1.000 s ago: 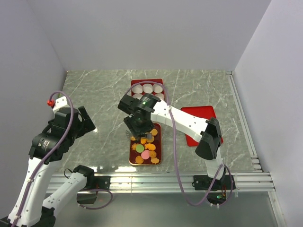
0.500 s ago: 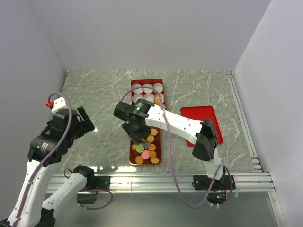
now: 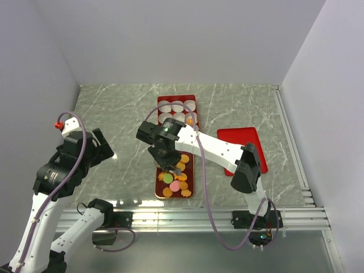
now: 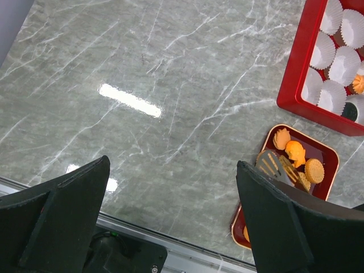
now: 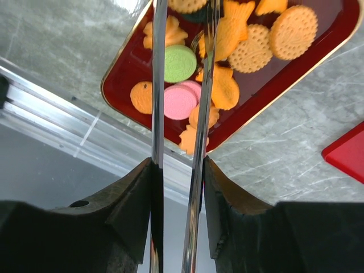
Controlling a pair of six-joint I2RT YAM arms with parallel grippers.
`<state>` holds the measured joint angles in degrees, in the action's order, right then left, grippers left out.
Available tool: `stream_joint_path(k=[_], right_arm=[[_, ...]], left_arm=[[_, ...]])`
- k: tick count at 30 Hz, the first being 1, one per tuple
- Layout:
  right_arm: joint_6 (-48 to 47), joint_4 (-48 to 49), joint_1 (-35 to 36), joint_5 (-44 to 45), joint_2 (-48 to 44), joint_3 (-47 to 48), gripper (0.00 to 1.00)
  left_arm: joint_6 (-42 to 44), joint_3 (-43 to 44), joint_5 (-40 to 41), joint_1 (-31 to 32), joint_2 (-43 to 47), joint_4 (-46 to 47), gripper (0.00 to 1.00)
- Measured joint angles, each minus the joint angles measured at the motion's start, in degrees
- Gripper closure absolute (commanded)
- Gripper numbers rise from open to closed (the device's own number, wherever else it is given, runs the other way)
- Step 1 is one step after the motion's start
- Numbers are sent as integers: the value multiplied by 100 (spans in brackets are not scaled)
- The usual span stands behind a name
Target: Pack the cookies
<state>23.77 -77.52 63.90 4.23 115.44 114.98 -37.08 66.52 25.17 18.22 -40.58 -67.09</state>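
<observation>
The cookies, mostly orange with a green and a pink one, lie in a small gold-rimmed red tray near the front edge. My right gripper hangs over that tray, shut on metal tongs whose two blades run between its fingers and stand a narrow gap apart. The tongs' slotted tips reach down among the orange cookies at the tray's far end. Over bare table at the left, my left gripper is wide open and empty.
A red box of white paper cups stands behind the tray; one cup holds an orange cookie. A flat red lid lies to the right. The aluminium rail runs along the near edge.
My right gripper has shifted slightly left and lower over the tray, and the tongs' blades have been squeezed closer together. The left arm has barely moved.
</observation>
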Motion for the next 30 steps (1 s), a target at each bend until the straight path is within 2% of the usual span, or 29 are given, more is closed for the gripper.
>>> stream_joint_path(k=[8,23,30], right_arm=[[37,2,-538,90,-107,542,63],[-70,212,-3383,-101,44,2417,63],[-55,769,-3698,-490,588,2452,61]], left_arm=[[2,-42,-2,0,0,0,1],[9,-68,-39,0,-111,26,1],[50,-72,-90,0,-146,46,0]])
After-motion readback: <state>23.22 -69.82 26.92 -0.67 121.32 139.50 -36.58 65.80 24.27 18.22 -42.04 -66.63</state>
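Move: The right hand holds the tongs, already closed on a round cookie about 2 cm ahead and 4 cm to its left, over the tray's left side. The cookie's goal, the box's empty far-right cup, lies some 28 cm ahead, 8 cm right and 14 cm below. The cup with the leaf cookie is about 22 cm ahead and 9 cm right, the one with the dark cookie 18 cm ahead and 9 cm right. From the left hand the goal cup is roughly 27 cm ahead and 31 cm right. Keeping its grip on the tongs with the round cookie pinched between their ends, the right hand lifts away from the tray and sweeps about 26 cm forward and some 11 cm to the right, over the box towards its far-right cup. It climbs about 12 cm on the way and sinks back by 2 to 3 cm at the end, the wrist turning some 35 degrees clockwise and tilting as it goes. ##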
